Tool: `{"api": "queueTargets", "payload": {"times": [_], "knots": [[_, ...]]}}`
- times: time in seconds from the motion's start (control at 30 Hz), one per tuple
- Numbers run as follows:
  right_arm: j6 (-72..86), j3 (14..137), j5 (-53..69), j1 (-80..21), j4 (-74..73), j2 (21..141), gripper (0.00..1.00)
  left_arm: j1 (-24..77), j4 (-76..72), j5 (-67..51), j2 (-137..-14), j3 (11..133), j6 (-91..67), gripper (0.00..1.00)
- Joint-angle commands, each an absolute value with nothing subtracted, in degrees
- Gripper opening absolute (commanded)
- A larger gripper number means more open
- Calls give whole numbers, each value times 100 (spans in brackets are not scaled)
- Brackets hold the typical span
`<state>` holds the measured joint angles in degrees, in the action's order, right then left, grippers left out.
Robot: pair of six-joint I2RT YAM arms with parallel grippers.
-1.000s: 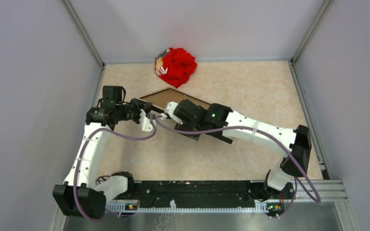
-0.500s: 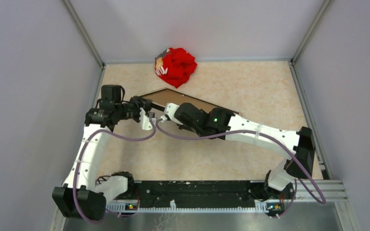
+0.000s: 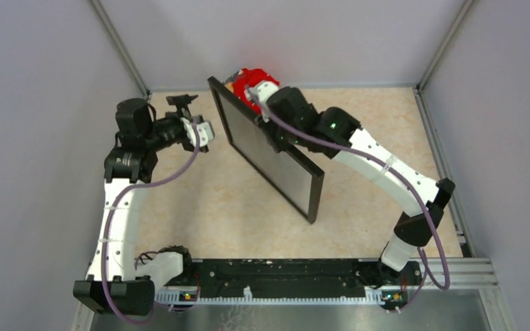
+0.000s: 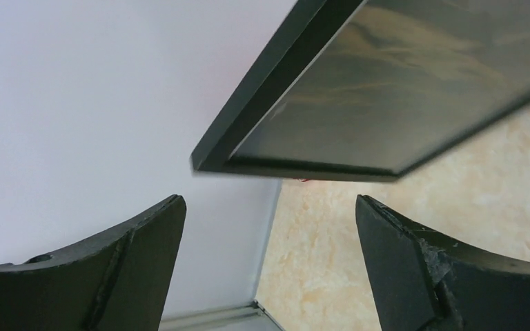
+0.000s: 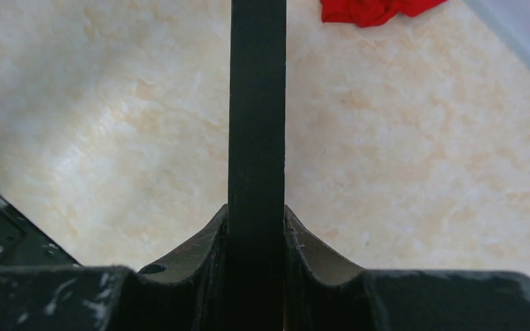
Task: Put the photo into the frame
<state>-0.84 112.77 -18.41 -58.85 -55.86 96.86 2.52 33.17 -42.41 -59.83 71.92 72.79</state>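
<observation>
The frame (image 3: 269,148) stands steeply tilted on edge in the middle of the table, its black front facing left. My right gripper (image 3: 268,118) is shut on its upper edge from behind. In the right wrist view the black frame edge (image 5: 257,103) runs straight up between the pinching fingers of the right gripper (image 5: 257,221). The photo (image 4: 414,76), dark grey with golden streaks, shows inside the frame (image 4: 248,110) in the left wrist view. My left gripper (image 3: 197,114) hangs open to the left of the frame, apart from it; the left gripper (image 4: 269,269) holds nothing.
A red cloth bundle (image 3: 252,81) lies at the back wall, partly hidden behind the frame and right wrist, and shows as red cloth (image 5: 373,10) in the right wrist view. Grey walls close in the left, back and right sides.
The right arm has turned the raised, tilted frame from showing its brown backing to showing its picture side, and brought its upper edge nearer the back wall. The left gripper let go, opened wide and drew back to the left.
</observation>
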Motion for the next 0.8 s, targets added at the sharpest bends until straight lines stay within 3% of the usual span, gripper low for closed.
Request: {"api": "queueTargets", "payload": {"times": [0.0, 0.17, 0.4, 0.77], "knots": [[1515, 11468, -281, -4755, -5462, 9363, 0, -38, 2984, -4392, -6341, 7847, 5615, 99], [2596, 9560, 622, -3605, -4370, 8307, 0, -245, 3408, -4404, -6542, 8074, 5013, 99], [3772, 6903, 882, -2771, -2862, 6922, 0, -254, 4163, -4012, -7194, 8306, 4504, 99], [5394, 2932, 791, -2529, -360, 5430, 0, -254, 4761, -3762, -7458, 7699, 4391, 99]]}}
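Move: The right hand grips the middle of the upper long edge of the frame, which stands steeply on edge, its middle some 14 cm straight below. The open table it is being laid on lies about 28 cm beneath this hand, some 3 cm to the right and level fore and aft; the red cloth is roughly 28 cm ahead, 9 cm left and 26 cm lower. From the empty left hand, that table spot lies about 22 cm right, 4 cm back and 32 cm down. Keeping its pinch on the frame's edge, the right hand swings about 14 cm to the right and 14 cm down, bowing some 4 cm forward and back again while it rolls its left side up and turns clockwise, to lay the frame over face up onto the table. The left hand, already open and off the frame, rises a little and shifts slightly left and forward, then sinks to about 8 cm below its start, tipping its fingers down some 35 degrees. ##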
